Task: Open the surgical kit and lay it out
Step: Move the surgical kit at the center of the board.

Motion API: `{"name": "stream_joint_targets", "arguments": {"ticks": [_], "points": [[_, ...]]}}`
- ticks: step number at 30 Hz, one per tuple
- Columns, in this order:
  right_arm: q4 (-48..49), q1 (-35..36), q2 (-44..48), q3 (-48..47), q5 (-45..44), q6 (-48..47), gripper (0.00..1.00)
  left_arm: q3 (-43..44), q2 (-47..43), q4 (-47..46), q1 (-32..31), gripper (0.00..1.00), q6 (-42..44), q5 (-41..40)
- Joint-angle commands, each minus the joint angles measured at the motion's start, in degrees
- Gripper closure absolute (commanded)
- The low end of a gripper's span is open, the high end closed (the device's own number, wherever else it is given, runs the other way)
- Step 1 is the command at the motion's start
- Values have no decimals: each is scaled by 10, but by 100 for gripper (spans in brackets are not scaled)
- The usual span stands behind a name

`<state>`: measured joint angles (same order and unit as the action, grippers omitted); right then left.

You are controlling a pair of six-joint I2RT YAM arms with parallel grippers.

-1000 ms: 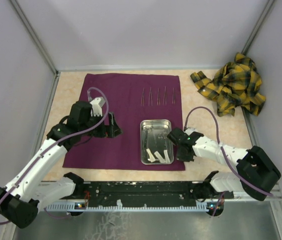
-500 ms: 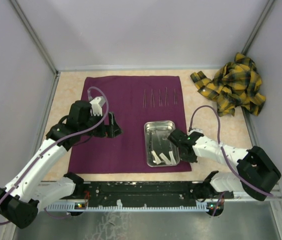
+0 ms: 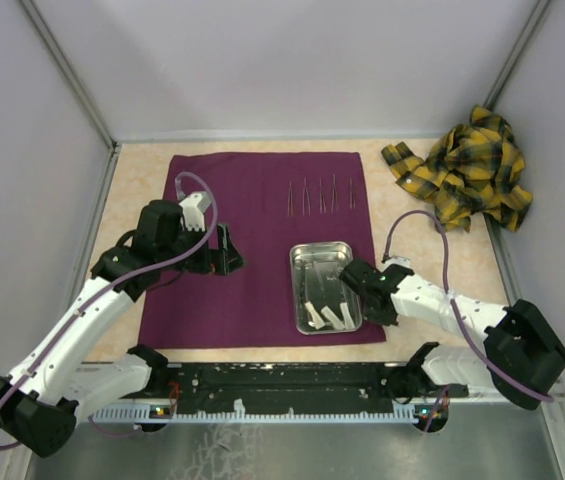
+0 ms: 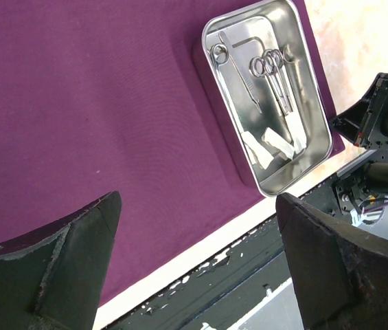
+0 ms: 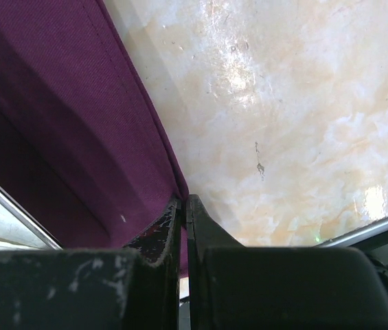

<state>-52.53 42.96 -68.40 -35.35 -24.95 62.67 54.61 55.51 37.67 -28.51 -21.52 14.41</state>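
The surgical kit's dark purple cloth (image 3: pixel 252 220) lies spread flat on the table. A steel tray (image 3: pixel 320 248) sits on its right half, holding scissors (image 4: pixel 276 72), a thin instrument and white pieces (image 4: pixel 269 144). Several thin metal tools (image 3: pixel 319 194) lie in a row on the cloth behind the tray. My right gripper (image 3: pixel 362 285) is low at the cloth's right edge, just right of the tray. In the right wrist view its jaws (image 5: pixel 183 203) are shut on the hem of the cloth (image 5: pixel 63 117). My left gripper (image 3: pixel 224 250) hovers open over the cloth's left half, nothing between its fingers (image 4: pixel 63 268).
A crumpled yellow-and-black plaid cloth (image 3: pixel 467 170) lies at the back right of the marbled tabletop (image 5: pixel 283 103). Grey walls close in the left, back and right sides. The black base rail (image 3: pixel 282 385) runs along the near edge, close to the purple cloth's front hem.
The purple cloth, with the tray and the row of tools on it, has slid a little to the right along with my right gripper. The left arm has not moved.
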Motion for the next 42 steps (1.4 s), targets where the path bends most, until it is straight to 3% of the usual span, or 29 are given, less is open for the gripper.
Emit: {"name": "stream_joint_targets", "arguments": {"ticks": [1,34,38,42], "points": [[-44,1,19,0,-40,15,100,12,-3,2,-1,0,6,5],[-101,11,67,-4,-49,48,100,11,4,-11,-1,0,3,25],[-105,12,84,-21,-50,39,75,15,5,-11,-1,0,2,22],[-110,12,95,-55,-51,21,68,20,6,-8,-1,0,0,15]]}}
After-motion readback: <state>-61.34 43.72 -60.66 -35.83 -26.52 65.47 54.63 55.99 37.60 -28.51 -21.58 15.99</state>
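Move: The right fingers are shut on the purple cloth's right edge, with the cloth's near right corner about 4 cm straight back and 1 cm below. From this hand the tray's middle lies some 7 cm ahead and 12 cm to the left, at about finger height, and the row of instruments some 29 cm ahead and 12 cm left. From the idle left hand that corner is about 11 cm back, 32 cm to the right and 20 cm below. Keeping its pinch on the cloth's edge near the near right corner, the right hand eases up about 1 cm and drags the cloth with the kit on it slowly to the right and back, roughly 1 cm each way, the wrist hardly turning. Then the fingers part to just under a third and let go of the edge, while the hand lifts another centimetre or so and drifts a little farther right and back, clear of the cloth. ##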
